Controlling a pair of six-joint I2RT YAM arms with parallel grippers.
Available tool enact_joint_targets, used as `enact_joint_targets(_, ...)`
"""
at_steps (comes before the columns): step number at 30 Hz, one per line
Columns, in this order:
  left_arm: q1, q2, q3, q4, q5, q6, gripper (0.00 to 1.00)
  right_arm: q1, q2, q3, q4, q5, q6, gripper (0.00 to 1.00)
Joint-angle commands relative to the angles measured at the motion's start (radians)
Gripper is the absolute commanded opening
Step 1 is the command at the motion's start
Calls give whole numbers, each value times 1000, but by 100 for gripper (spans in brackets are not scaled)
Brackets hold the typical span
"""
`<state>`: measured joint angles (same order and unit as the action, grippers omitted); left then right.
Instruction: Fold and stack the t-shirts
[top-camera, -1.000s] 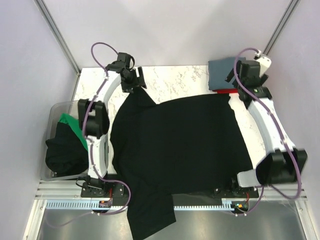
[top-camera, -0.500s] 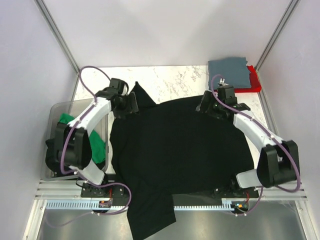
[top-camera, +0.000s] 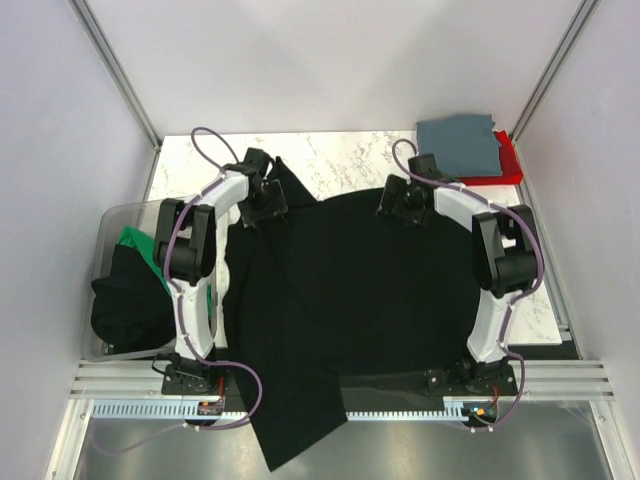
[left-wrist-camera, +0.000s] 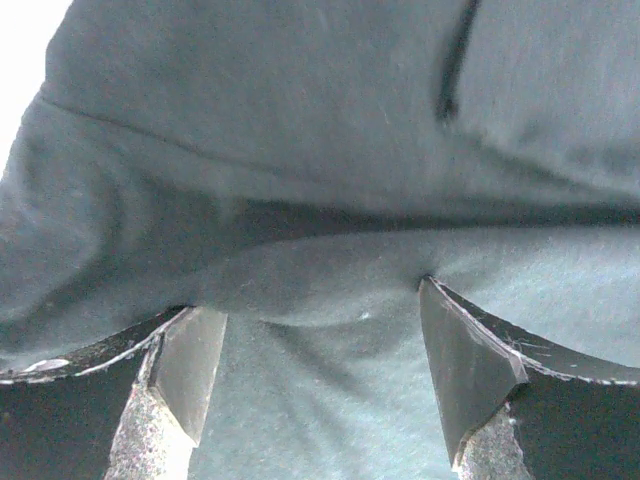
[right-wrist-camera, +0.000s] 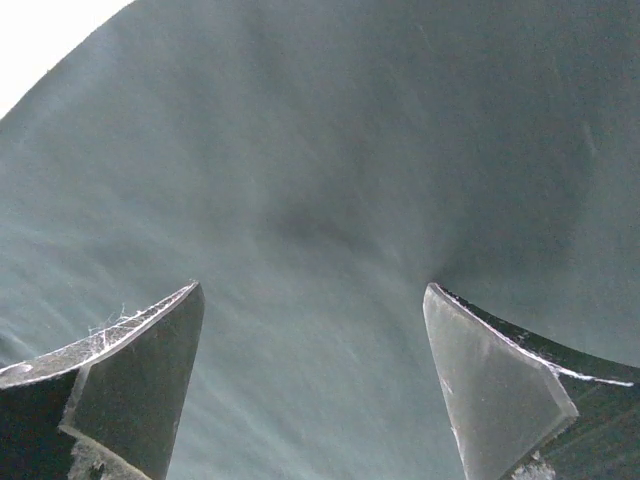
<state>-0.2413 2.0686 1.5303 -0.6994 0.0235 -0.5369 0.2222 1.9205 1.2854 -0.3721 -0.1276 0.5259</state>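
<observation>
A large black t-shirt lies spread over the table, one end hanging over the near edge. My left gripper is down on its far left part, open, with a raised fold of black cloth between the fingertips. My right gripper is down on the shirt's far edge, open, its fingers wide apart on smooth black cloth. A folded slate grey-blue t-shirt lies on a red one at the far right corner.
A clear plastic bin stands off the table's left side and holds a green t-shirt and another black one. White marble tabletop shows along the far edge. Metal frame posts rise at both far corners.
Both arms have swung in from the far corners and come down on the black shirt's far edge. The shirt lies much as it did. The left jaws have narrowed slightly.
</observation>
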Motion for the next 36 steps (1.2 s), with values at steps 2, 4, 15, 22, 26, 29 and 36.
enact_joint_targets(2,20,183,262,-17,-85,-37,84,-35,184,223,-5,3,3,98)
enact_joint_targets(4,31,310,478,-98,-86,-34,84,-44,280,313,-19,0,11,98)
enact_joint_targets(15,63,294,732,-204,-2,-69,83,-43,341,643,-59,-141,-55,98)
enact_joint_targets(22,65,-241,207,-117,-86,-43,85,34,-33,382,-68,-51,-58,98)
enact_joint_targets(26,63,-473,-83,-63,-89,-43,85,74,-309,40,-68,23,32,98)
enact_joint_targets(29,63,-616,-310,-14,-57,-66,84,86,-420,-171,-64,11,104,98)
enact_joint_targets(36,51,-864,-679,69,30,-136,83,78,-483,-353,-114,146,121,98)
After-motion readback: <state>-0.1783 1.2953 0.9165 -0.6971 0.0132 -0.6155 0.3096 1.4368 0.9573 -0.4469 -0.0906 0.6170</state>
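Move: The black t-shirt lies spread right under both open grippers. Its middle is about 16 cm back and 15 cm right of the left hand, and some 17 cm back and 7 cm left of the right hand, with the cloth barely below either. The plastic bin stands roughly 19 cm left of the left hand and 14 cm back. The blue folded shirt lies about 15 cm ahead of the right hand and 12 cm to its right. With open fingertips on the black t-shirt, both hands push its cloth forward side by side, about 15 cm, fingers tipping slightly outward. They then lift off, arc up and back over the shirt, and come down towards its nearer part, ending 10–14 cm back from the start and still raised, the left one also drifting left towards the bin. ##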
